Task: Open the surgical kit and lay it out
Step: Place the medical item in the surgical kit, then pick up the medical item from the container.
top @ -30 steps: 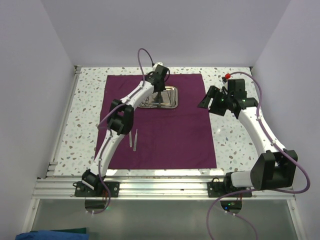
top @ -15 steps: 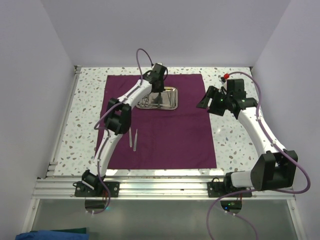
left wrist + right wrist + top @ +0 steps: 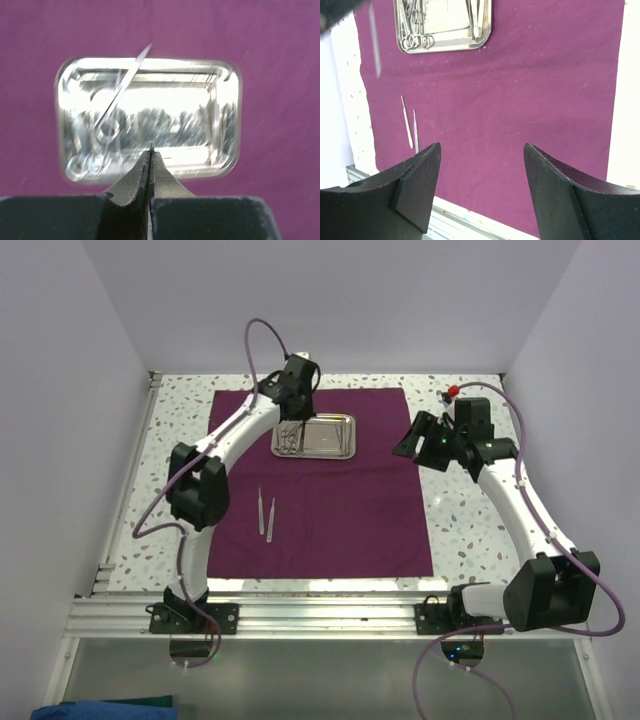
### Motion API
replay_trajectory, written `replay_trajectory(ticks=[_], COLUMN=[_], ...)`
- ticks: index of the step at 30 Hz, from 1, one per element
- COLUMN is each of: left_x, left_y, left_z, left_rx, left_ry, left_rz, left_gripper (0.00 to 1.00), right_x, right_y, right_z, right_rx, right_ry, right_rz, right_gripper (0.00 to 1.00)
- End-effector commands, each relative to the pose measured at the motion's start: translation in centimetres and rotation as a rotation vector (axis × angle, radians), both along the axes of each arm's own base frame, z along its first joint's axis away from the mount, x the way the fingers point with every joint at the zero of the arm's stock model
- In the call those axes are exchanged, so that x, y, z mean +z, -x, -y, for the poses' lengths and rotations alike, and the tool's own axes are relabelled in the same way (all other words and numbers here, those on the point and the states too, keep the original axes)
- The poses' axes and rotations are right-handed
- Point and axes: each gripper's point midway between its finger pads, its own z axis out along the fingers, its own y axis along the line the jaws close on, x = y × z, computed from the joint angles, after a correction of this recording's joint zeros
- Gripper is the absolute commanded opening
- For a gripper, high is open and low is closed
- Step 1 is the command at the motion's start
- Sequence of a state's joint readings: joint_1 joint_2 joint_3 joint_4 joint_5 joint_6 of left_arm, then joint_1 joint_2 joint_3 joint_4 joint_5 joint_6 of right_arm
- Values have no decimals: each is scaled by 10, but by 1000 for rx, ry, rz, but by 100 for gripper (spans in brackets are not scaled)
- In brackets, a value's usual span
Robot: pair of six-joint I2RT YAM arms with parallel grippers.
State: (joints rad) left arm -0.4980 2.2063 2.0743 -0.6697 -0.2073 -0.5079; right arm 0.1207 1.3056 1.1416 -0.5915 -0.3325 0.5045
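Observation:
The surgical kit's maroon cloth (image 3: 330, 500) lies spread flat on the table. The steel tray (image 3: 340, 448) stands on the cloth's far part, with ring-handled instruments (image 3: 105, 125) at its left end and thin ones (image 3: 475, 15) at its right. My left gripper (image 3: 290, 426) hovers over the tray's left part. Its jaws are shut on a thin silver instrument (image 3: 375, 45), which hangs below them, its tip (image 3: 151, 145) showing between the fingertips. Two tweezers (image 3: 266, 514) lie side by side on the cloth's near left. My right gripper (image 3: 408, 442) stands open and empty above the cloth's right edge.
A small red object (image 3: 453, 392) sits on the right arm's cable, over the back right of the speckled table (image 3: 470, 530). A metal rail (image 3: 320, 615) runs along the near edge by both arm bases. White walls close in the back and both sides.
My left arm has swung leftward, carrying its gripper from the tray's middle to its left part. The right arm has not moved.

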Motion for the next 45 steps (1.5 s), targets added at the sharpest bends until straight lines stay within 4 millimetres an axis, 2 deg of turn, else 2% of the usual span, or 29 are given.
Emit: replay_trajectory(ticks=[1,2,3,4,5,6,7,8,9,11,12,14,15,21,24,28,31,32,34,36,37,38,39,40,41,42,43,44,45], left_x=[27,26,2,22,19,-3,8,5,-14,-16,-30,-36,-47,-73,-77,-63,-43,-29,-26,-12,-19,-6,-18,-8,-8,-25,-29,-21,-43], left_y=[42,53,74,83,93,113,120,127,142,153,163,169,177,186,182,171,156,146,135,116,107,91,78,64,54,42,34,20,12], left_z=[-24,-29,-38,-44,-50,-59,-65,-70,-80,-87,-94,-97,-100,-103,-98,-92,-87,-82,-80,-75,-71,-65,-66,-55,-51,-48,-42,-37,-37], left_rx=[0,2,-1,10,16,18,29,32,39,53,57,69,72,83,69,57,53,53,43,37,23,20,12,-20,-41,-67,-94,-102,-121], left_ry=[-51,-56,-88,-68,-72,-99,-86,-88,-113,-110,-129,-118,-123,-113,-109,-101,-106,-96,-114,-101,-97,-73,-82,-41,-28,-41,-34,-28,-56], left_rz=[28,27,-24,25,22,-25,7,2,-36,-29,-55,-58,-81,-99,-105,-78,-43,-15,-12,26,16,45,26,49,54,38,40,68,38], left_gripper=[0,0,0,0,0,0,0,0,0,0,0,0,0,0,2,40,56,57,57,57,56,56,56,56,56,56,55,55,55], right_x=[25,25,24,23,24,23,22,22,21,19,18,17,16,10,8,10,12,13,15,17,18,19,20,20,21,21,20,20,20], right_y=[4,4,5,5,6,6,7,6,7,8,9,10,11,18,22,28,31,33,35,37,38,40,42,42,44,45,45,47,47], right_z=[-5,-5,-6,-5,-6,-6,-7,-7,-8,-8,-7,-7,-5,2,4,9,13,15,16,17,17,18,18,20,21,21,22,23,23], right_rx=[21,22,22,23,23,24,26,27,28,30,28,30,24,15,8,-7,-20,-28,-30,-32,-33,-32,-32,-36,-35,-34,-33,-34,-32], right_ry=[-15,-14,-13,-12,-11,-12,-13,-12,-12,-9,-6,2,9,43,56,71,86,92,95,98,98,103,105,109,116,119,125,129,133], right_rz=[52,54,52,51,53,49,46,48,46,42,40,40,36,26,26,28,31,32,34,31,30,25,25,21,14,11,8,-1,-2], right_gripper=[71,71,71,71,71,71,71,71,71,71,71,71,71,71,71,71,71,71,72,72,72,71,71,72,72,72,71,71,72])
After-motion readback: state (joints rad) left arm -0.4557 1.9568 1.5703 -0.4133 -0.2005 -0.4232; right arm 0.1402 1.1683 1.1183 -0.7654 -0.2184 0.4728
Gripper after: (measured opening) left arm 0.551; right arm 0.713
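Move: The slim instrument is already pinched in the left gripper. Its laying spot on the cloth is about 20 cm back, 11 cm left and 14 cm below, over the right tweezers (21 cm back, 12 left); the left tweezers lie 18 cm back, 15 left. The tray's middle is 3 cm ahead, straight below, with the scissors 2 cm ahead, 6 left. From the right hand the spot is some 37 cm left, 2 back, 19 below. Bring the left gripper, still pinching the slim instrument, back about 20 cm from the tray and to the left, sinking to just over the laid-out tweezers, then open the fingers halfway to let go. Rise and swing forward again, bearing right, some 16 cm towards the scissors in the tray, fingers staying open. Let the open right hand ease back a little. ##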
